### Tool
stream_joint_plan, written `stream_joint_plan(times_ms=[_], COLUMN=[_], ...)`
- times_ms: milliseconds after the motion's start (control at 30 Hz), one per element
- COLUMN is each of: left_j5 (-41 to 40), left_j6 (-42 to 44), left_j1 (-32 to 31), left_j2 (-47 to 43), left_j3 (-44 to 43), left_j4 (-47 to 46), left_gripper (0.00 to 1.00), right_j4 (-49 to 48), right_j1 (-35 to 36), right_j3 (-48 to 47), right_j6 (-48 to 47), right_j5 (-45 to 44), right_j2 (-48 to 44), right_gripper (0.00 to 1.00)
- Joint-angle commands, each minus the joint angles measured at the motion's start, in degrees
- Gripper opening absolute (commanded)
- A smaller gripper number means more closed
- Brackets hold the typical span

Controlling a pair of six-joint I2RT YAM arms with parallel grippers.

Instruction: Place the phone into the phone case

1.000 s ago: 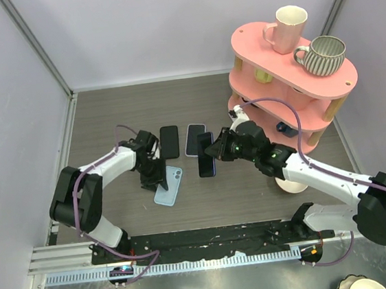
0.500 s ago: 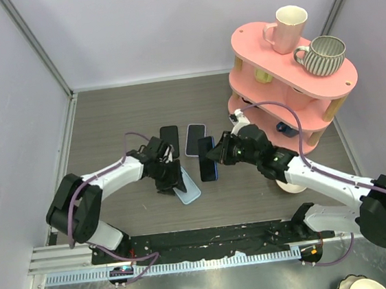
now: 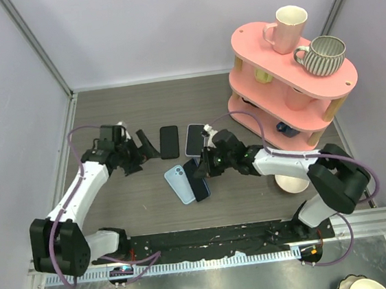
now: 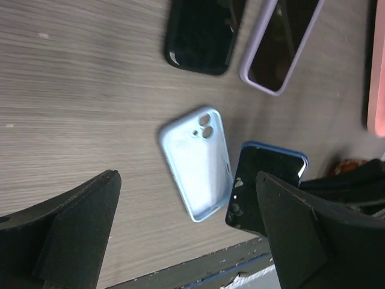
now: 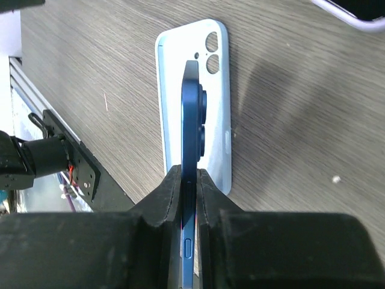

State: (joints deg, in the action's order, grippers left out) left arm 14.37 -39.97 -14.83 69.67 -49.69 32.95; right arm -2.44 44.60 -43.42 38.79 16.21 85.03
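The light blue phone case [image 3: 177, 182] [image 4: 195, 161] lies flat on the table with its inside facing up. A dark blue phone [image 3: 198, 179] [image 5: 191, 132] is pinched edge-on by my right gripper [image 3: 208, 166] [image 5: 189, 180], which is shut on it. The phone hangs just over the case [image 5: 171, 114], along its right half. My left gripper [image 3: 140, 152] [image 4: 186, 235] stands wide open to the left of the case, apart from it, with nothing between its fingers [image 4: 78, 229].
A black phone [image 3: 170, 141] [image 4: 201, 30] and a purple-cased phone [image 3: 194, 139] [image 4: 283, 42] lie behind the case. A pink three-tier shelf [image 3: 251, 45] with mugs stands at the right. A white cup [image 3: 290, 184] sits under the right arm. The table's front edge [image 4: 240, 265] is near.
My left gripper has let go of the case, opened wide and lifted away. My right gripper has carried the phone down and left, over the case.
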Motion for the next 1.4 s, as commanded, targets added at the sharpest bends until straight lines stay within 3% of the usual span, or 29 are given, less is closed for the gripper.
stream_joint_plan(times_ms=[0,167,500,900,1167,1367], left_j5=[6.9,7.5,10.1,16.1,24.5,23.5], left_j6=[2.9,3.2,4.5,5.3,-2.3,-5.1], left_j1=[8.6,12.6,12.6,12.6,12.6,12.6], left_j2=[0.3,0.6,2.1,3.3,3.5,1.2], left_j3=[-1.2,0.2,4.0,6.1,12.6,15.4], left_j4=[2.1,0.4,-4.1,-6.8,-16.5,-20.0], left_gripper=[1.00,1.00,1.00,1.00,1.00,1.00], right_j4=[-3.0,-0.2,5.8,4.6,-0.4,-1.3], right_j1=[0.0,0.0,0.4,1.1,1.1,1.1], right_j3=[-8.9,-15.9,-21.8,-20.2,-19.9,-18.6], right_j6=[-4.6,-5.4,-9.2,-8.9,-5.1,-3.6], right_j5=[7.4,12.4,15.2,15.8,16.0,14.8], right_j2=[3.9,10.7,18.8,23.3,25.3,26.5], right_gripper=[0.01,0.01,0.01,0.01,0.07,0.10])
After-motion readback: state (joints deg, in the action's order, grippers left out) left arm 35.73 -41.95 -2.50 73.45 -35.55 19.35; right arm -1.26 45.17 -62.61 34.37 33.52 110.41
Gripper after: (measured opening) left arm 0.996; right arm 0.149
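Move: The right hand has the phone pinched on edge; the light-blue case it is bound for lies flat about 7 cm to its left, 4 cm back and 8 cm below. The dark phone lies roughly 10 cm left and 11 cm ahead of this hand, and the phone in its lavender case about 11 cm straight ahead, both at table height. From the open left hand the light-blue case is some 8 cm right, 11 cm back and 11 cm below. Leftward first, about 6 cm with a slight rise, then down about 5 cm, the right hand carries the gripped phone over the light-blue case, turning some 15 degrees counter-clockwise, and creeps on left with the phone's lower edge set inside the case's left rim. The left hand swings left, returns and sinks 5 cm, fingers wide open, touching nothing. ##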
